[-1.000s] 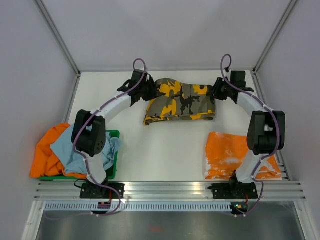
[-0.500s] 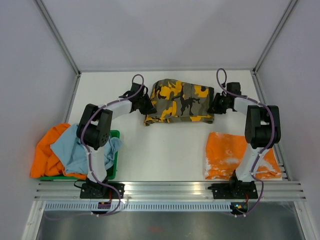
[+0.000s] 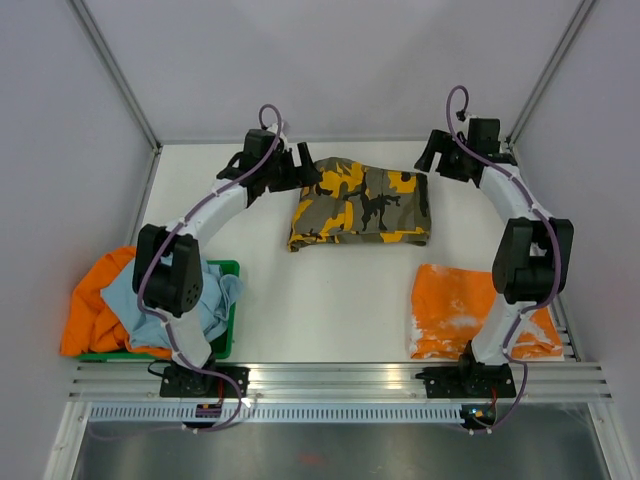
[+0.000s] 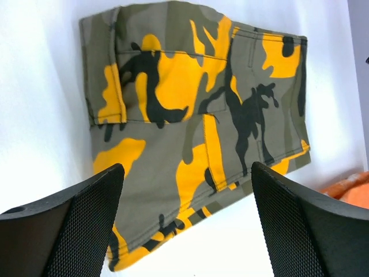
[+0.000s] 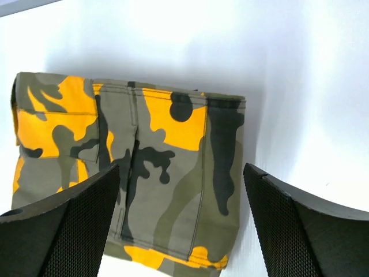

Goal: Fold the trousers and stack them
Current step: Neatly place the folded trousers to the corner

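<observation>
The trousers [image 3: 362,205] lie folded into a flat camouflage rectangle at the back middle of the white table [image 3: 330,300]. My left gripper [image 3: 300,166] hovers at their left end, open, with nothing between its fingers. My right gripper [image 3: 432,158] hovers at their right end, also open and empty. In the left wrist view the trousers [image 4: 196,115] spread out below the wide-apart fingers of the left gripper [image 4: 185,167]. In the right wrist view the trousers [image 5: 144,156] lie beneath the right gripper [image 5: 181,168], its jaws spread clear of the cloth.
A folded orange garment [image 3: 470,315] lies at the front right by the right arm's base. A green bin [image 3: 228,270] at the front left holds a light blue cloth [image 3: 170,300] and an orange cloth [image 3: 95,300]. Walls close in the table on three sides.
Both grippers were shut at the trousers' ends; now they have opened, let go and lifted back toward the far wall. The trousers lie flat where they were left.
</observation>
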Robot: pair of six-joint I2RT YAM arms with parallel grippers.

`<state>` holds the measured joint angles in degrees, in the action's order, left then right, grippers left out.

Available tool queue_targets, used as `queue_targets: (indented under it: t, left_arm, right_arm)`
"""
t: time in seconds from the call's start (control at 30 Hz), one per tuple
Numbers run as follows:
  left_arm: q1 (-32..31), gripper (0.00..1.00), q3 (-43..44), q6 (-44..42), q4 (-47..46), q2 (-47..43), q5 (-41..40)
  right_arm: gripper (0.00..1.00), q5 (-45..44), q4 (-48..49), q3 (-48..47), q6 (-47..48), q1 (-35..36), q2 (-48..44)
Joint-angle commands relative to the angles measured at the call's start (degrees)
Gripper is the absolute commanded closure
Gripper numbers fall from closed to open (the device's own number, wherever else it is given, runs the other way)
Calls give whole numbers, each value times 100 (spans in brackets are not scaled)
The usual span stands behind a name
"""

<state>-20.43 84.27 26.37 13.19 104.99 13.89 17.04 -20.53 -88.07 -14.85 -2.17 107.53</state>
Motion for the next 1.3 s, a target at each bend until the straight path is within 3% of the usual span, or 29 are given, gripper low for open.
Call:
queue_targets:
  t: [0.0, 0.43, 0.67, 0.8, 0.97, 1.0, 1.07, 1.13, 1.2, 1.27]
  left_arm:
    - [223, 4, 72, -405, 123, 416, 131]
    - [460, 5, -288, -89, -738, 1234, 1114]
    - [452, 7, -455, 254, -793, 1603, 923]
    - [452, 10, -464, 307, -757, 1735, 923]
    - [452, 16, -482, 456, -862, 1858, 1001]
    - [452, 17, -482, 474, -906, 1876, 1089]
    - [452, 19, -482, 518, -950, 1911, 1160]
    - [452, 25, -464, 527, -985, 1937, 1247]
    - [452, 32, -438, 562, -1038, 1973, 1335]
    - [452, 43, -385, 623, -1082, 1999, 1476]
  right_arm:
    - [5, -87, -127, -26, 254, -46, 575]
    - [5, 369, 681, 905, 97, -46, 1033]
    - [11, 968, 1289, 1187, -342, -11, 1552]
    - [27, 1003, 1306, 1205, -378, 77, 1622]
    - [40, 1117, 1552, 1477, -545, 165, 1657]
    - [48, 1187, 1605, 1573, -606, 173, 1658]
    - [51, 1249, 1745, 1670, -738, 191, 1649]
    - [62, 1267, 1798, 1741, -782, 191, 1614]
    - [80, 1337, 1799, 1723, -782, 191, 1596]
    - [82, 1434, 1694, 1583, -791, 191, 1648]
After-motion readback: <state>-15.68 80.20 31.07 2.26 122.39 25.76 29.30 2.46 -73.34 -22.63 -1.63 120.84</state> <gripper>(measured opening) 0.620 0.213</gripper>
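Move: The folded trousers lie between and below the two hands. Their middle is about 11 cm right of the left hand, 2 cm farther out and 15 cm below it, and about 15 cm left of the right hand, 1 cm nearer and 14 cm below. The blue cloth in the basket is some 22 cm left and 23 cm back of the left hand; the orange cloth lies roughly 11 cm right and 28 cm back of the right hand. Both open hands drop about 14 cm to the trousers' opposite side edges, the left swinging some 3 cm outward and back in on the way down, its fingers tilting steeper, then starting to close around the left edge. The right draws back about 3 cm as it sinks and comes partly forward again, then slides some 4 cm left into the right edge while rolling its left side up, and closes nearly shut, pinching the fabric. ##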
